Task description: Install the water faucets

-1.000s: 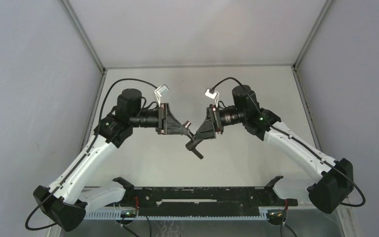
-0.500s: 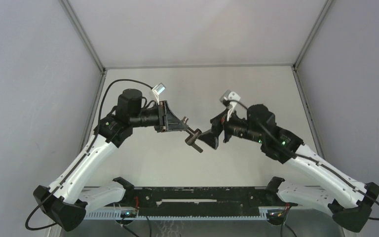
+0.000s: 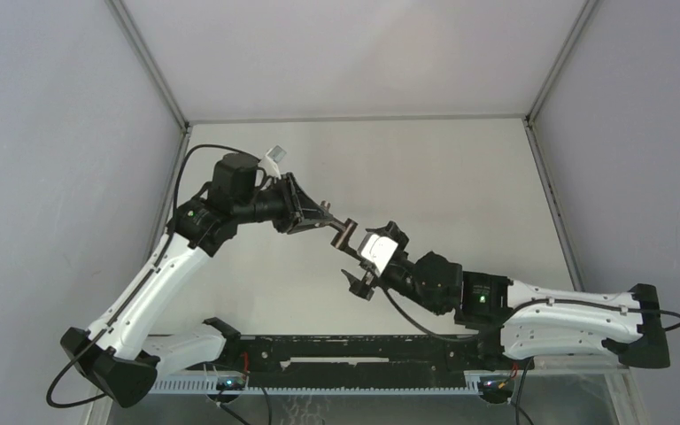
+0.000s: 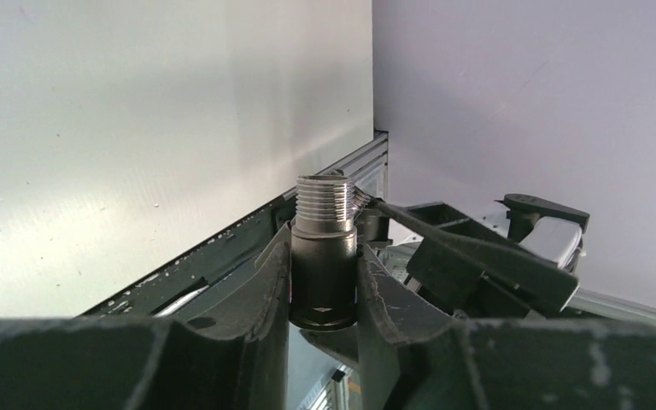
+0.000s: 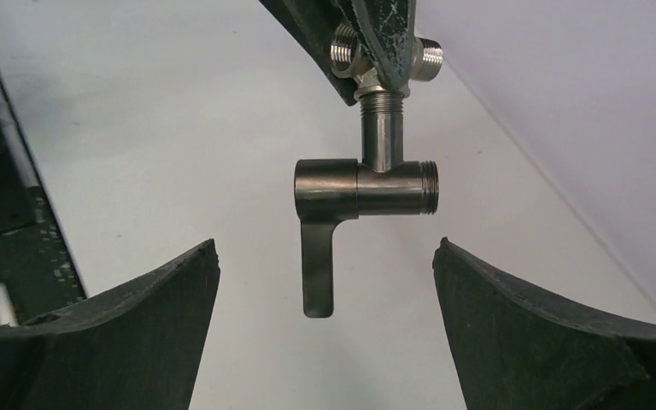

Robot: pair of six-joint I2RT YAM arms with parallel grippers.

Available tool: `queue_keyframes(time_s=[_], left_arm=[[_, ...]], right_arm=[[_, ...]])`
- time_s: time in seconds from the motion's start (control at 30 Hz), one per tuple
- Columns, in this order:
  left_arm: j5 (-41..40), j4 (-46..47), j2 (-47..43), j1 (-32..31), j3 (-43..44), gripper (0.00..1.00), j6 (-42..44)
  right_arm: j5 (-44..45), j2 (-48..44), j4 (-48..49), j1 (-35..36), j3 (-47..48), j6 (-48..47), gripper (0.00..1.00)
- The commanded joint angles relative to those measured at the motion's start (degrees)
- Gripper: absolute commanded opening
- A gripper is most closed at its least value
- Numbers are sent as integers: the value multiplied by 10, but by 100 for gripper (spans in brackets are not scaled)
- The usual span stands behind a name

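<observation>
A dark T-shaped water faucet with a thin lever hangs in the air, screwed to a silvery fitting. My left gripper is shut on the assembly. In the left wrist view its fingers clamp the dark barrel, with the threaded end pointing away. My right gripper stands wide open just short of the faucet, its fingers either side of the lever and not touching it. From above, the right gripper sits low, below and right of the faucet.
A black rail runs along the near edge between the arm bases. Grey walls with metal frame posts close in the white table on the left, right and far sides.
My right gripper let go of the faucet, opened wide and turned nearly in place beside it. The left gripper kept the faucet and turned it slightly upward.
</observation>
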Motion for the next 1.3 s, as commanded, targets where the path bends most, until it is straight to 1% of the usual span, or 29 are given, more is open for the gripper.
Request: queue_keyframes(time_s=[0.0, 0.17, 0.23, 0.37, 0.4, 0.53, 0.6, 0.7, 0.77, 0.83, 0.9, 0.97, 1.03, 1.17, 1.2, 1.27], left_arm=[[27, 41, 2, 1, 33, 0, -50], [34, 44, 11, 1, 30, 0, -70], [40, 56, 9, 2, 22, 0, -79], [49, 69, 11, 3, 19, 0, -86], [53, 70, 13, 4, 19, 0, -85], [71, 75, 21, 4, 20, 0, -81], [77, 76, 24, 4, 20, 0, -81], [73, 78, 21, 5, 15, 0, -80], [69, 77, 20, 5, 11, 0, -77], [69, 77, 19, 5, 7, 0, -76], [70, 77, 17, 6, 5, 0, -76], [71, 77, 16, 7, 5, 0, -76], [70, 76, 14, 7, 5, 0, -76], [75, 79, 17, 8, 8, 0, -75], [76, 80, 18, 7, 8, 0, -75], [78, 81, 20, 8, 7, 0, -76]], right_arm=[[137, 26, 103, 32, -17, -84, 100], [177, 59, 138, 45, -17, -93, 99], [223, 82, 177, 55, -20, -119, 99], [332, 158, 285, 74, -26, -225, 100], [349, 174, 318, 78, -29, -264, 100], [383, 230, 398, 91, -35, -348, 100], [404, 253, 476, 94, -42, -400, 99], [421, 284, 580, 93, -51, -477, 95], [424, 298, 624, 93, -53, -512, 92], [420, 300, 640, 92, -52, -518, 86], [413, 292, 634, 94, -53, -509, 76], [400, 274, 598, 95, -52, -475, 66], [384, 250, 547, 94, -52, -438, 57], [360, 216, 483, 94, -53, -381, 35], [356, 207, 470, 94, -52, -368, 33], [350, 193, 448, 92, -53, -344, 32]])
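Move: The faucet valve's body is about 4 cm ahead of the open right hand and 2 cm to its left, near its own height. The valve's lever hangs back between the right fingers, roughly 1 cm ahead, 1 cm left and 2 cm below. The threaded tee fitting in the left fingers sits some 5 cm ahead, 6 cm left and 3 cm above the right hand. From the left hand the valve body is 4 cm right, 1 cm back and 3 cm below. The right fingers shut on the knob end of the valve body, one pad on each side. Wide open, the hand first goes about 5 cm forward, dipping a couple of centimetres and climbing back, while swinging some 30 degrees clockwise and tipping its fingertips up; then it closes. The left hand keeps its grip on the tee, easing 1.5 cm right. ##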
